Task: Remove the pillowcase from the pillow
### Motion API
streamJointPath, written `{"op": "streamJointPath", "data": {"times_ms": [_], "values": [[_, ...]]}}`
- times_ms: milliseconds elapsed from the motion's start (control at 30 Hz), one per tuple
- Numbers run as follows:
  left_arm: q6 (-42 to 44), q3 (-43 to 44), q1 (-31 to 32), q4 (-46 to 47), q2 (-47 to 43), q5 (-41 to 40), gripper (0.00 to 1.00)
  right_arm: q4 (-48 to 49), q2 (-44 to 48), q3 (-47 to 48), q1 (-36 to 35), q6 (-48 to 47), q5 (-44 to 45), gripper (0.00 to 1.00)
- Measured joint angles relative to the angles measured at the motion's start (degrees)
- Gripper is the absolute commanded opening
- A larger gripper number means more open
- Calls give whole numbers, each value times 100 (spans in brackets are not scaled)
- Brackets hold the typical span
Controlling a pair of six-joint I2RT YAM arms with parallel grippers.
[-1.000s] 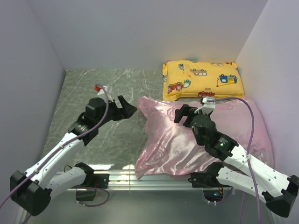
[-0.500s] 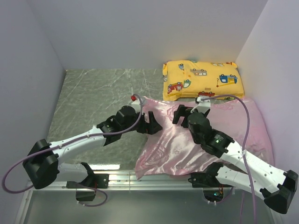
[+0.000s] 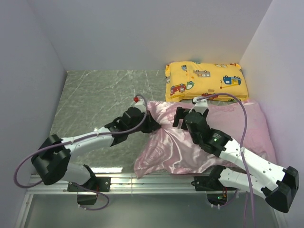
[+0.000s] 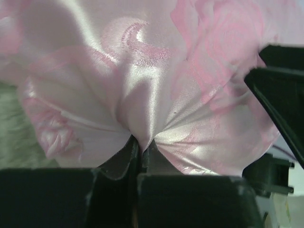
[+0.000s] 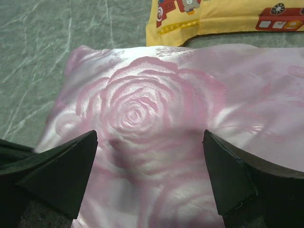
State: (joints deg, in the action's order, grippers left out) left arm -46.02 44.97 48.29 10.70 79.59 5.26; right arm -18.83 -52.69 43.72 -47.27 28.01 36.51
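Note:
The pink satin pillowcase (image 3: 166, 147) with its rose pattern lies on the right half of the table, bulging over the pillow, which is hidden inside it. My left gripper (image 3: 154, 124) reaches in from the left and is shut on a pinched fold of the pillowcase (image 4: 142, 85) near its left edge. In the left wrist view the fabric gathers into creases at my left gripper (image 4: 141, 142). My right gripper (image 3: 182, 117) hovers open just above the case's upper left area. In the right wrist view the rose pattern (image 5: 142, 109) fills the space between its spread fingers (image 5: 148, 137).
A yellow pillow (image 3: 206, 80) with cartoon vehicles lies against the back wall, touching the pink case's far edge (image 5: 228, 14). Grey marble tabletop (image 3: 104, 95) stretches to the left. White walls close in the left, back and right sides.
My left arm swung right from the bare tabletop to the case's left edge and shut on a fold, bunching the fabric. My right gripper shifted slightly left, still open.

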Motion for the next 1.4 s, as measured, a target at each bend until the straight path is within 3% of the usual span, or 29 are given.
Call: {"op": "streamJointPath", "data": {"times_ms": [100,267,400,533,733,967,1000,1067,1100,1133,1167,1333,1400], "values": [[-188,-157,-560,-400,-573,-153,0,-109,-103,280,-2,-188,-208,97],[-389,-588,-2087,-1471,-1941,-859,0,-295,-302,874,-31,-560,-778,96],[-437,-599,-2730,-2094,-2599,-1325,0,-396,-538,1266,-343,-857,-1104,96],[-428,-549,-2977,-2376,-2549,-1362,1,-540,-857,1473,-1130,-1268,-986,96],[-374,-304,-3156,-2544,-2273,-1158,1,-728,-1631,1565,-2494,-1838,-131,98],[-269,-164,-3233,-2603,-2210,-929,0,-879,-2557,1565,-2765,-2221,894,99],[-258,-140,-3237,-2621,-2194,-905,1,-866,-2680,1567,-2780,-2286,1047,97],[-205,-70,-3237,-2664,-2157,-881,0,-817,-2914,1569,-2811,-2437,1292,75],[-168,-33,-3237,-2686,-2146,-863,1,-831,-3056,1602,-2813,-2492,1410,56],[-142,9,-3239,-2723,-2146,-855,1,-872,-3213,1687,-2802,-2573,1504,7],[-120,55,-3241,-2758,-2146,-850,1,-944,-3368,1823,-2776,-2643,1558,0],[68,398,-3314,-2894,-2146,-885,0,-1373,-3670,2732,-2594,-2857,1582,0],[195,627,-3333,-2977,-2131,-933,8,-1641,-3665,3268,-2520,-2970,1449,0]]}}
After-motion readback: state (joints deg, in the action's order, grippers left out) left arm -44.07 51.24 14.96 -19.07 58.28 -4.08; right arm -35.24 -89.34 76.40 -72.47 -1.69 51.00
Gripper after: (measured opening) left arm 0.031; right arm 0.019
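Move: The gathered edge of the pink pillowcase is already pinched in the left hand; the bare table it is drawn to lies about 24 cm left of that hand and 7 cm ahead. From the right hand, open and empty, that gathered cloth is about 10 cm left, 2 cm back and 5 cm below. The yellow pillow's middle lies some 20 cm ahead of the right hand and 14 cm to its right, about 5 cm lower. The pink pillowcase is dragged left by the left hand, which keeps its pinch, swings some 25 cm left and a little forward, turns about 40 degrees counter-clockwise, then nearly halts and lifts slightly. The right hand arcs left and back, first rising, then sinking onto the cloth; its left side rolls down about 50 degrees, its fingers close on a fold, and it starts lifting. ##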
